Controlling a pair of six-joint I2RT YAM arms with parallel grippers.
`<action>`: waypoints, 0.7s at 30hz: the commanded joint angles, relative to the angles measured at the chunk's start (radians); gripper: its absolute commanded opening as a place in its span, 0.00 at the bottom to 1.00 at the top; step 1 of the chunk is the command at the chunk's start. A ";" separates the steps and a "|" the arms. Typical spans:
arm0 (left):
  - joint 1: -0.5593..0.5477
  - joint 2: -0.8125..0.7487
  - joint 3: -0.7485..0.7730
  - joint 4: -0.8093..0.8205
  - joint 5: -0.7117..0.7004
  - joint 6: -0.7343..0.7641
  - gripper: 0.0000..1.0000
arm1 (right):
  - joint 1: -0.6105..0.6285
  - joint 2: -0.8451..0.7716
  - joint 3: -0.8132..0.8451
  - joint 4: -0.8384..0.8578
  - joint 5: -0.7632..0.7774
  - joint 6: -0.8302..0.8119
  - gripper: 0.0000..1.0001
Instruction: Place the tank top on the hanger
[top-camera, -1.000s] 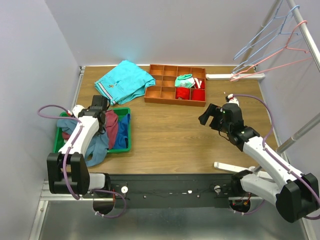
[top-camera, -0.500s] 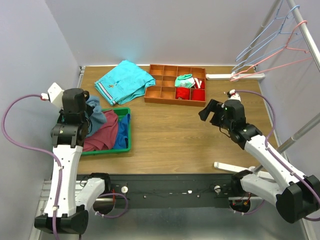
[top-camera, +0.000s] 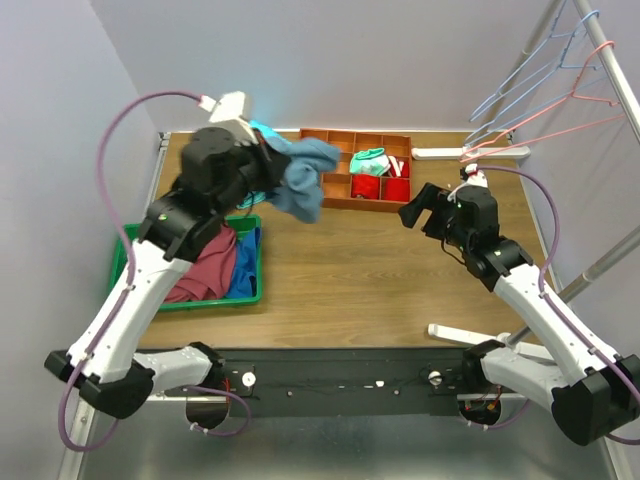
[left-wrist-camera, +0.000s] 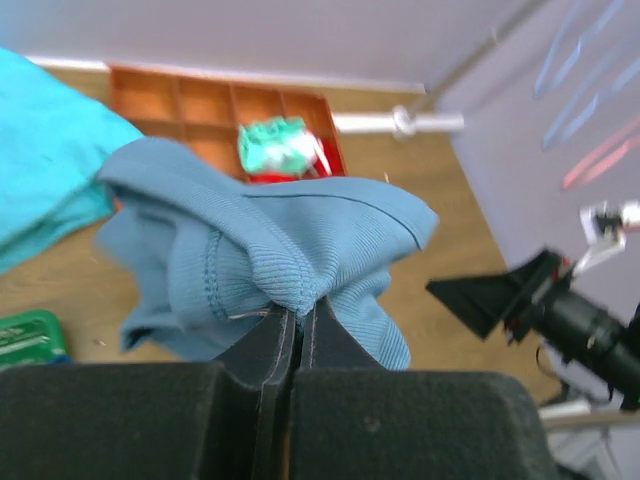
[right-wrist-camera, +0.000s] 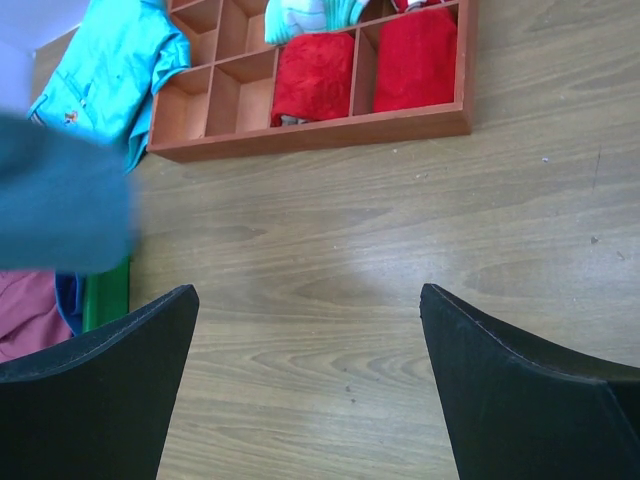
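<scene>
The steel-blue tank top hangs bunched in the air over the back left of the table, in front of the orange tray. My left gripper is raised and shut on a fold of it. The left wrist view shows the ribbed cloth pinched between the closed tips of that gripper. My right gripper hovers over the table's right half, open, with only bare wood between its fingers. The pink hanger hangs on the rack at the top right, apart from both grippers.
A green bin at the left holds a maroon shirt and other cloth. A turquoise shirt lies at the back left. The orange divided tray holds red and green items. Light blue hangers hang beside the pink one.
My left arm has swung up and to the right from the green bin, lifting the tank top out and carrying it over the back of the table. The right gripper has barely moved.
</scene>
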 joint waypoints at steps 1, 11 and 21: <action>-0.144 0.034 -0.141 0.008 0.018 0.040 0.00 | -0.001 -0.020 0.004 -0.058 0.027 -0.015 1.00; -0.352 0.039 -0.666 0.088 0.090 -0.044 0.74 | -0.001 0.001 -0.095 0.005 -0.052 -0.040 1.00; -0.263 -0.041 -0.700 0.017 -0.182 -0.296 0.81 | 0.339 0.316 0.008 0.082 0.078 0.002 0.95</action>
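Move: The left hand, high up and shut on the bunched tank top, is taking it to the bare tabletop some 10 cm back, 10 cm to its right and about 42 cm below; the green basket lies roughly 24 cm to its left and 4 cm back, the brown organizer about 19 cm ahead and 11 cm right. From the open right hand the dangling tank top is some 21 cm left, 2 cm ahead and 18 cm above, the bare tabletop about 12 cm left, 11 cm back and 21 cm below. The left hand flings the tank top down onto the bare tabletop between the arms, plunging about 30 cm while drawing back some 12 cm and drifting right, its wrist tipping roughly 35 degrees further down; on the way its fingers open wide and let go of the cloth, and at the end it eases up and forward a couple of centimetres. The right hand first nearly waits, then sinks about 10 cm and swings some 6 cm left with fingers still wide open, ending above the cloth's far right part. ##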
